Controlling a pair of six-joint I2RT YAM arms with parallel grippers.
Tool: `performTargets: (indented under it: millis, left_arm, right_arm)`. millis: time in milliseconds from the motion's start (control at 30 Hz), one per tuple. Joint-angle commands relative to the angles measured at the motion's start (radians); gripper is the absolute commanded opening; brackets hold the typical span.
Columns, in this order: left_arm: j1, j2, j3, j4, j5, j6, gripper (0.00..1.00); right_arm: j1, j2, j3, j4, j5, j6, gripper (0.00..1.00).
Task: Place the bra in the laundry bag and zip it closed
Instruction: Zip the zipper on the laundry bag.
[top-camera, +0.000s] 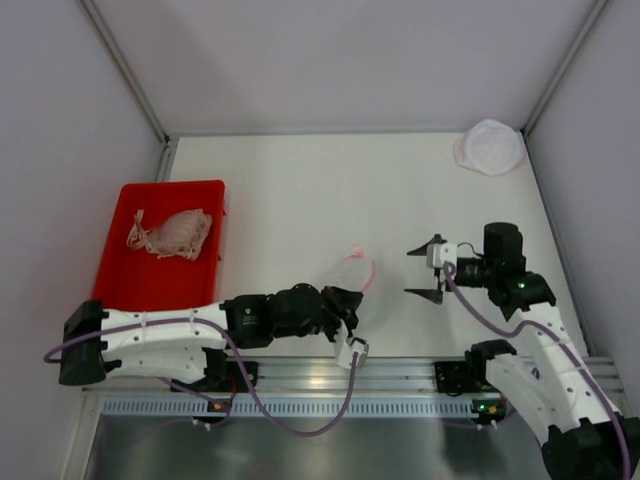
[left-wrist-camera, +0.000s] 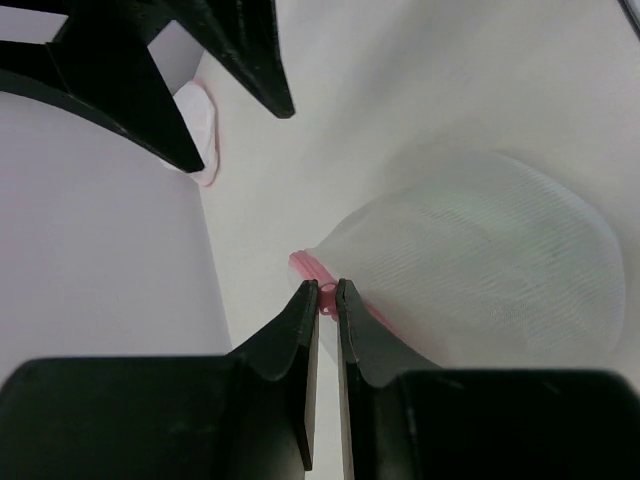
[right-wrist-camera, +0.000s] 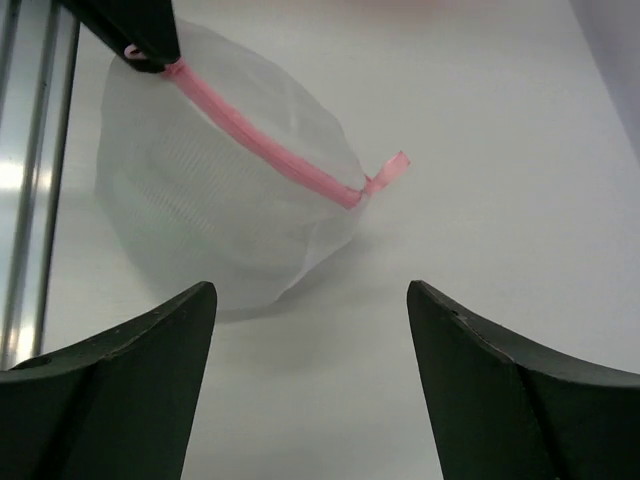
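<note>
The bra (top-camera: 172, 233), pale pink and crumpled, lies in the red bin (top-camera: 205, 200) at the left. Near the table's front middle sits the laundry bag (top-camera: 352, 270), a white mesh pouch (right-wrist-camera: 220, 200) with a pink zipper (right-wrist-camera: 270, 140). My left gripper (left-wrist-camera: 328, 292) is shut on the zipper's pink pull at the bag's near edge (top-camera: 348, 298). My right gripper (right-wrist-camera: 310, 290) stands open just right of the bag (top-camera: 425, 270), apart from it, with nothing between its fingers. The zipper's end tab (right-wrist-camera: 392, 168) points toward the table's far side.
A second white mesh bag with a pink rim (top-camera: 490, 147) lies at the far right corner. Grey walls close in the table on three sides. The metal rail (top-camera: 400, 375) runs along the near edge beside the bag.
</note>
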Motion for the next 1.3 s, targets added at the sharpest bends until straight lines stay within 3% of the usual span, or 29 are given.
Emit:
performTargets:
  millis: [0,167,333,500,767,867,1100,1267]
  left_arm:
    - [0.005,-0.023,-0.016,0.023,0.042,0.02,0.0]
    - [0.006,-0.02,-0.015,0.023,0.045,0.027,0.0]
    - [0.006,-0.021,-0.015,0.023,0.049,0.031,0.0]
    - [0.006,-0.023,-0.002,0.024,0.052,0.038,0.0]
    - [0.008,-0.026,-0.005,0.023,0.052,0.046,0.0]
    - [0.008,-0.027,-0.007,0.023,0.052,0.041,0.0]
    - [0.008,-0.046,-0.01,0.002,0.052,0.029,0.0]
    - [0.008,-0.073,-0.018,-0.034,0.082,0.017,0.0]
  right_arm:
    - [0.054,-0.037,-0.091,0.174,-0.127,-0.404,0.76]
    - [0.247,-0.044,-0.105,0.316,-0.076,-0.284,0.69]
    - [0.378,-0.021,-0.137,0.473,0.025,-0.212,0.51]
    - [0.464,0.039,-0.141,0.51,0.1,-0.212,0.52]
    - [0.479,0.11,-0.114,0.454,0.089,-0.296,0.5]
    - [0.485,0.119,-0.119,0.444,0.097,-0.329,0.42]
    - [0.485,0.114,-0.137,0.47,0.167,-0.332,0.0]
    - [0.415,0.09,-0.164,0.508,0.158,-0.347,0.0]
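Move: The free stretch of the laundry bag's pink zipper strip lies some 9 cm to the right hand's left, 2 cm back and about 2 cm lower. From the left fingers, which already pinch the strip, that spot is about 3 cm right, 2 cm ahead and roughly 1 cm down. From the right hand, the strip's loose pink tab sits about 11 cm left and 5 cm ahead, 4 cm lower, and the bag's mesh body hangs around 12 cm left, 4 cm back and 7 cm down. The pink zipper strip is what the right hand comes in for: it travels about 9 cm left, swinging a little back on the way, then sinks onto the strip beside the left fingertips. Its wrist rolls about 30 degrees and turns some 25 degrees counter-clockwise; the wide-open fingers narrow during the approach, then pinch the strip shut between their tips. The left hand keeps its pinch, almost in place. ##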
